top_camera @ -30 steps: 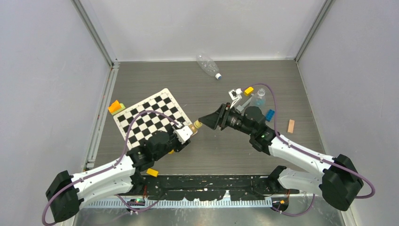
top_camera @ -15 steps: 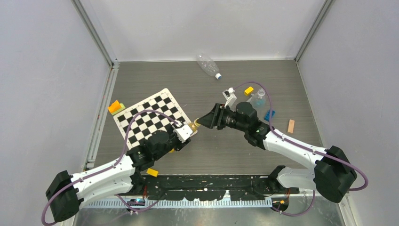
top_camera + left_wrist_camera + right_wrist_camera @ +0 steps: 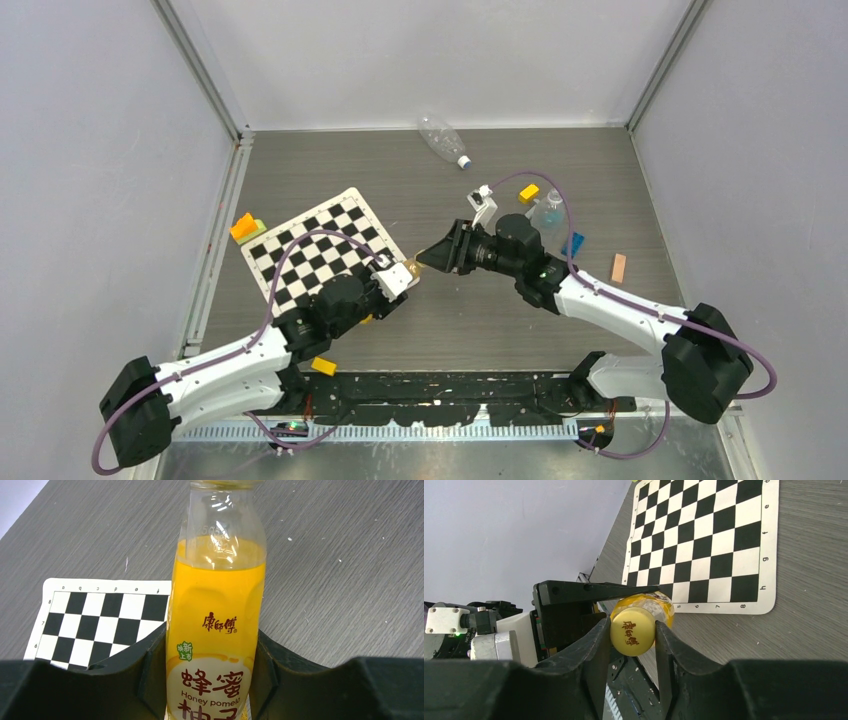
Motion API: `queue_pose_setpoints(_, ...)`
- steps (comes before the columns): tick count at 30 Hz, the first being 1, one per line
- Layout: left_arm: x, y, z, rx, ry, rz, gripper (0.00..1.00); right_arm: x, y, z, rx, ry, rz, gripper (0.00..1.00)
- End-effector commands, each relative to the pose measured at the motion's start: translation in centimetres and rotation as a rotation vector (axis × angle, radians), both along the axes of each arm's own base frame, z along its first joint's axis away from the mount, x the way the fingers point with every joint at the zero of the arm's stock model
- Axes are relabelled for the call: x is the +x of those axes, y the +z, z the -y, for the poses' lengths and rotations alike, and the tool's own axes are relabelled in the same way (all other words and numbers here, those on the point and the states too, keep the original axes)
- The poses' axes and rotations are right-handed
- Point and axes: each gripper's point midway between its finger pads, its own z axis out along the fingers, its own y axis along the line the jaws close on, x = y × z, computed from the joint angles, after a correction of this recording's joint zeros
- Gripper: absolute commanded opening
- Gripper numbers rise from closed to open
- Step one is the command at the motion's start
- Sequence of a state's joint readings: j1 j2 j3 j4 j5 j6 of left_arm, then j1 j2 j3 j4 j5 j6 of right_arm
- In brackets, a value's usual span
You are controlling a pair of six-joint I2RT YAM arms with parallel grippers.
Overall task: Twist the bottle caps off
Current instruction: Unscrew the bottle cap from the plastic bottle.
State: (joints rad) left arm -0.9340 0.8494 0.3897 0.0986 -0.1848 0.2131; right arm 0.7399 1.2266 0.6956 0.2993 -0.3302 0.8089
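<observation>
My left gripper point(image 3: 392, 284) is shut on the yellow-orange bottle point(image 3: 216, 625) and holds it by its body above the table, neck pointing right. In the left wrist view the black fingers point(image 3: 145, 670) press on both sides of the label. My right gripper point(image 3: 430, 258) is shut on the bottle's yellow cap point(image 3: 632, 631), one finger on each side of it. In the top view only a bit of the bottle's neck point(image 3: 411, 267) shows between the two grippers. A clear crinkled bottle point(image 3: 441, 137) with a white cap point(image 3: 464, 162) lies at the back. Another clear bottle point(image 3: 550, 211) stands behind my right arm.
A chessboard mat point(image 3: 320, 240) lies left of centre, under the left gripper. Toy blocks: a yellow one point(image 3: 529, 192) and a blue one point(image 3: 573, 244) near the right arm, an orange one point(image 3: 244, 228) at the left, a yellow one point(image 3: 323, 366) at the near edge. A wooden piece point(image 3: 619, 267) lies at the right.
My right gripper has moved down onto the cap and its wrist has rolled. The left gripper and the bottle have stayed almost still.
</observation>
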Motion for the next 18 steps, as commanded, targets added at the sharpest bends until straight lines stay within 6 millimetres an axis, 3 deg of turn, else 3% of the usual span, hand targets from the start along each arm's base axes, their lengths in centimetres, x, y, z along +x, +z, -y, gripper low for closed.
queue_pose_setpoints(1,0.5,3.5,1.3,-0.094,-0.010,0.060,0.00,0.6,1.6,-0.1,-0.001,-0.008,0.084,0.25)
queue_pose_setpoints(6,-0.5,3.6,1.6,-0.106,-0.066,0.045,0.00,-0.9,1.0,0.5,-0.071,0.100,0.238,0.17)
queue_pose_setpoints(13,-4.8,5.9,3.5,-0.215,-0.295,-0.021,0.00,-7.8,2.2,1.4,-0.053,0.576,0.585,0.13)
queue_pose_setpoints(18,-7.4,7.9,4.0,-0.271,-0.441,-0.039,0.00,-9.6,2.2,3.0,-0.127,0.724,0.773,0.10)
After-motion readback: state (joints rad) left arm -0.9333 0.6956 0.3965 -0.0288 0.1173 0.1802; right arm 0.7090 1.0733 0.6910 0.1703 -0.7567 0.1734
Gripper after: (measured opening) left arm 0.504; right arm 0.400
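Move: The right fingers already pinch the yellow bottle's cap, which lies right at that hand. The bottle's body slopes away some 6 cm left, 3 cm back and 7 cm lower, in the left hand's grip. From the left hand the cap is about 6 cm right, 3 cm ahead and 7 cm up. The chessboard's middle is some 21 cm left of the right hand, 3 cm ahead and 20 cm below. The right fingers keep their pinch on the cap and roll it nearly 40 degrees about the fingers' line, counter-clockwise looking onto the cap, while that hand also swings counter-clockwise. After a brief hold both hands draw back together towards the bases, 5 to 6 cm, drifting slightly right and up; the left keeps gripping the bottle and turns it about 15 degrees clockwise. ##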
